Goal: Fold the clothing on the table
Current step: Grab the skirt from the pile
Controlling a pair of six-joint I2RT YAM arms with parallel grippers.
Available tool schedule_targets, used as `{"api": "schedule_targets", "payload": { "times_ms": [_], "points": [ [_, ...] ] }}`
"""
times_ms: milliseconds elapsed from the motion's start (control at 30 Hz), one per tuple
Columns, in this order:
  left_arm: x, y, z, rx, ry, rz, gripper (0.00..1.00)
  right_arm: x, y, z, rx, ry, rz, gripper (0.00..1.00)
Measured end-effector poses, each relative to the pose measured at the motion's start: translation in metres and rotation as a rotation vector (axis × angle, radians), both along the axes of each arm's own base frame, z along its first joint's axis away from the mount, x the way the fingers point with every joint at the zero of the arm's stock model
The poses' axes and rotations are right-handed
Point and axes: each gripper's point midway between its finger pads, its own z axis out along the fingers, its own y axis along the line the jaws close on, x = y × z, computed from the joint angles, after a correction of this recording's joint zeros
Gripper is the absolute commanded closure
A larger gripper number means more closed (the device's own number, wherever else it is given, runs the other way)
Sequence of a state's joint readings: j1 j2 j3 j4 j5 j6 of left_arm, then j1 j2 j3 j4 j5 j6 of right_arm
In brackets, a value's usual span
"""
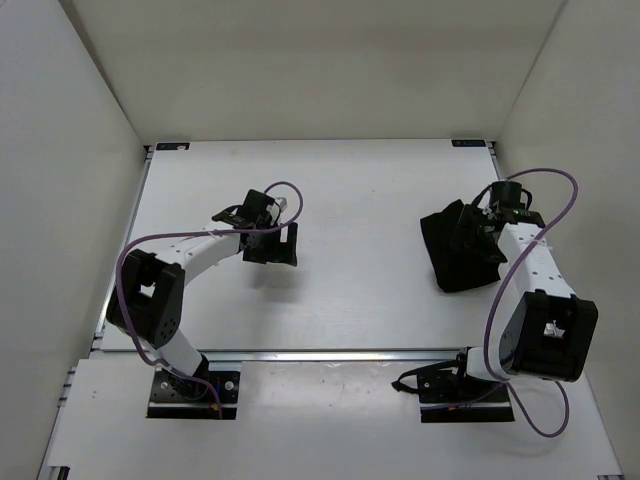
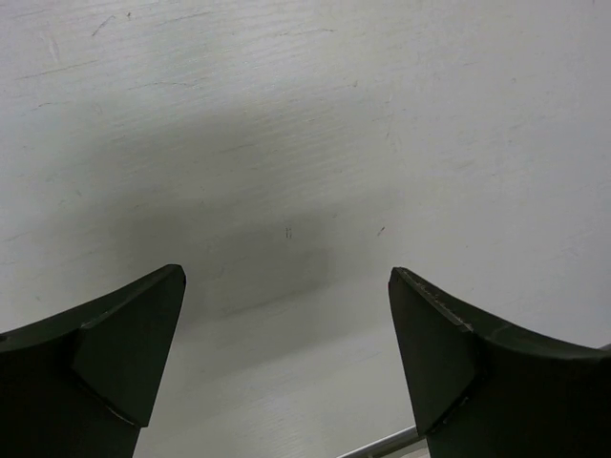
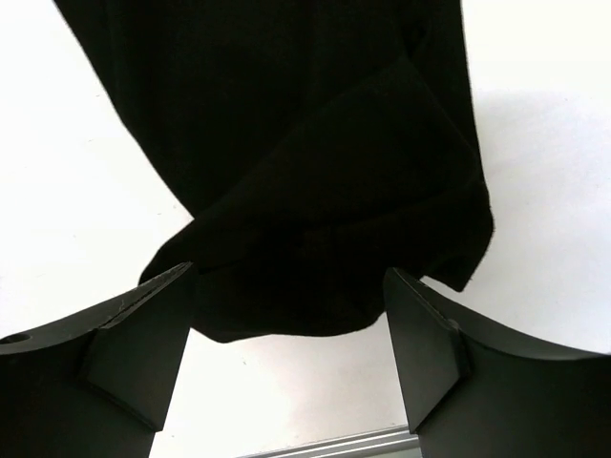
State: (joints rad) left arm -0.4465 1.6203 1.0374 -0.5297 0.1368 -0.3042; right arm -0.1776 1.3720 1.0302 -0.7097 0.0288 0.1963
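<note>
The clothing [image 1: 455,252] is a partly folded black fabric piece on the right half of the white table [image 1: 360,200]. My right gripper [image 1: 479,238] hovers over its right side. In the right wrist view the clothing [image 3: 305,143] fills the upper part, and its near hem lies between the wide-apart fingers of the right gripper [image 3: 288,271], which is open and grips nothing. My left gripper [image 1: 272,248] stands open over bare table left of centre, well apart from the clothing. The left wrist view shows the left gripper [image 2: 286,272] with only white tabletop [image 2: 286,114] between its fingers.
White side walls enclose the table on the left, right and back. An aluminium rail [image 1: 330,353] runs along the near edge, also showing as a rail [image 3: 334,445] just below the right fingers. Purple cables loop above both arms.
</note>
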Motion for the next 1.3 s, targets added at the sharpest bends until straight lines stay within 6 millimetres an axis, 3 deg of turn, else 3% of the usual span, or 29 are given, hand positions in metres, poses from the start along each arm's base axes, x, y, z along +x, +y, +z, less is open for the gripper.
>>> {"api": "schedule_targets", "payload": {
  "times_ms": [267,433,533,733,967,1067,1133,1167,1200,1233,1300],
  "points": [
    [-0.006,-0.023,0.004,-0.037,-0.021,-0.072,0.01,-0.019,-0.021,-0.004,0.000,0.004,-0.088,0.22],
    [-0.016,-0.047,0.014,-0.080,-0.046,-0.149,0.02,-0.040,-0.026,-0.023,0.021,0.029,-0.139,0.21],
    [-0.017,-0.055,0.022,-0.117,-0.062,-0.167,0.01,-0.039,-0.024,-0.030,0.036,0.043,-0.147,0.21],
    [-0.021,-0.050,0.034,-0.162,-0.094,-0.162,0.01,-0.023,-0.031,-0.031,0.051,-0.010,-0.188,0.20],
    [-0.022,-0.034,0.038,-0.182,-0.106,-0.125,0.01,-0.020,-0.044,-0.044,0.081,0.001,-0.267,0.23],
    [-0.021,-0.034,0.036,-0.188,-0.109,-0.122,0.01,-0.014,-0.046,-0.043,0.082,-0.021,-0.280,0.40],
    [-0.022,-0.034,0.035,-0.191,-0.106,-0.122,0.02,-0.009,-0.048,-0.044,0.082,-0.027,-0.288,0.73],
    [-0.022,-0.034,0.035,-0.193,-0.105,-0.123,0.01,-0.007,-0.049,-0.047,0.083,-0.022,-0.287,0.81],
    [-0.021,-0.035,0.035,-0.195,-0.107,-0.124,0.02,-0.005,-0.050,-0.050,0.087,-0.015,-0.292,0.95],
    [-0.021,-0.035,0.034,-0.195,-0.105,-0.124,0.01,-0.004,-0.050,-0.055,0.089,-0.003,-0.296,1.00],
    [-0.021,-0.035,0.031,-0.193,-0.097,-0.124,0.01,-0.004,-0.049,-0.067,0.097,0.032,-0.301,1.00]
  ]
}}
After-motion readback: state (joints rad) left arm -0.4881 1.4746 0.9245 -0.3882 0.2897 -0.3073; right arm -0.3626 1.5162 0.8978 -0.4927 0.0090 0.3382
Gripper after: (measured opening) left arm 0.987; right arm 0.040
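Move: The middle of the black skirt pile lies roughly 4 cm to the right hand's left, about level with it front to back and some 8 cm below, so the open fingers already hang over its right part. From that hand, the table's right edge is around 10 cm to the right and level with it, its near rail about 23 cm back. From the left hand, the skirt pile is some 44 cm to the right, level front to back and a little lower. The right hand sinks about 6 cm onto the right part of the skirt and shifts 5 cm to its right, first swinging back 4 cm and then forward again, turning some 15 degrees clockwise with the fingers open until, on the last stretch down, they close nearly shut and pinch a fold of the black cloth. The left hand, open and empty over bare table, drifts right, then partly back left, ending a few centimetres farther right, higher and slightly back. ##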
